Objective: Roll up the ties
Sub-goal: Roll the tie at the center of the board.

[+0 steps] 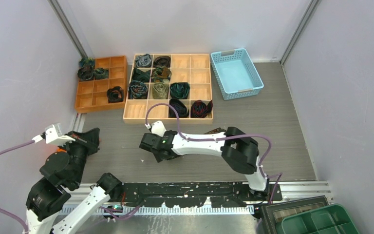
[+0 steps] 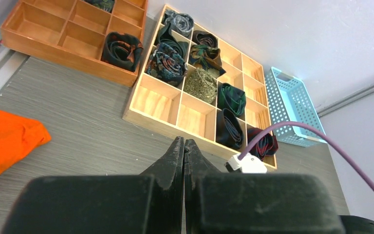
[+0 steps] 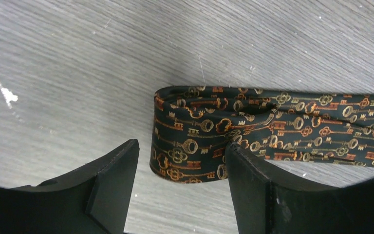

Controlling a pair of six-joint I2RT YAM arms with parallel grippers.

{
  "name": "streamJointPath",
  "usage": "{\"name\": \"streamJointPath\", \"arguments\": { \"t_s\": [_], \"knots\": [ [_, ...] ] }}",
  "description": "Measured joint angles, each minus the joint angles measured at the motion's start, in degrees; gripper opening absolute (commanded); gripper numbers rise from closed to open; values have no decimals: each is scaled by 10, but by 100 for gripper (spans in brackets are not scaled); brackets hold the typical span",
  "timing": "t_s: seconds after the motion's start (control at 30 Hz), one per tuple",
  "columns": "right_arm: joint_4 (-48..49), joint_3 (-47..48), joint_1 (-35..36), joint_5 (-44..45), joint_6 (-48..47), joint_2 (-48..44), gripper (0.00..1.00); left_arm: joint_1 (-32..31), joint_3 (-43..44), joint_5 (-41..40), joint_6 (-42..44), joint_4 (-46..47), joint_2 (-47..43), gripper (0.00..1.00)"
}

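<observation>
A black tie (image 3: 272,126) with gold and orange keys lies on the grey table, its strip running off to the right. Its left end is folded into a small loop (image 3: 190,146). My right gripper (image 3: 181,146) is open around that loop; the right finger (image 3: 248,180) touches the fabric, the left finger (image 3: 112,175) stands apart from it. From above, the right gripper (image 1: 152,151) is low at the table's middle, and only a bit of the tie (image 1: 215,130) shows beside the arm. My left gripper (image 2: 184,142) is shut and empty, raised at the left (image 1: 90,140).
A light wooden grid tray (image 1: 199,75) holds several rolled ties (image 1: 179,90). An orange-brown tray (image 1: 93,92) to its left holds a few more (image 1: 115,94). A blue basket (image 1: 236,73) stands at the back right. An orange cloth (image 2: 5,141) lies near the left arm.
</observation>
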Motion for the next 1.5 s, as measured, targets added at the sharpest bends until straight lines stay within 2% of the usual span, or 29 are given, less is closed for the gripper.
{"name": "streamJointPath", "arguments": {
  "t_s": [0.23,0.3,0.43,0.53,0.77,0.97,1.23,1.5],
  "knots": [
    [-26,52,-2,11,-8,63,68,0,8,-15,1,-24,0,0],
    [-31,57,-5,14,-7,69,62,0,8,-19,1,-27,0,0],
    [-44,59,-11,18,4,70,42,0,8,-24,3,-29,0,0],
    [-47,59,-17,19,14,70,33,0,8,-23,7,-30,0,0],
    [-24,41,-21,10,15,58,27,0,8,-8,12,-29,13,0],
    [78,-58,-40,-58,16,-19,26,0,8,4,14,-20,29,0],
    [290,-235,-75,-206,54,-155,26,0,8,30,26,6,77,0],
    [532,-402,-144,-330,135,-183,26,0,8,58,29,35,114,0]
  ]
}}
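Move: The tie's rolled end lies just under the open right fingers, about 2 cm ahead and 3 cm below, with its loose tail showing some 19 cm to the right of that hand and 9 cm ahead. In the wooden tray, the black tie roll sits roughly 20 cm ahead and 4 cm right of the right hand, the red-striped one 20 cm ahead and 13 cm right. From the raised left hand the rolled end is about 24 cm right, 4 cm ahead and 29 cm below. The tie's rolled end is straddled as the right hand sinks about 2 cm and eases 2 cm forward, then pinched between its closing fingers. Keeping that hold, the hand draws back and up nearly 4 cm, rolling over some 45 degrees so the fingertips swing leftward, and dips slightly. The shut left hand drifts slightly left, then right and forward, staying high. ##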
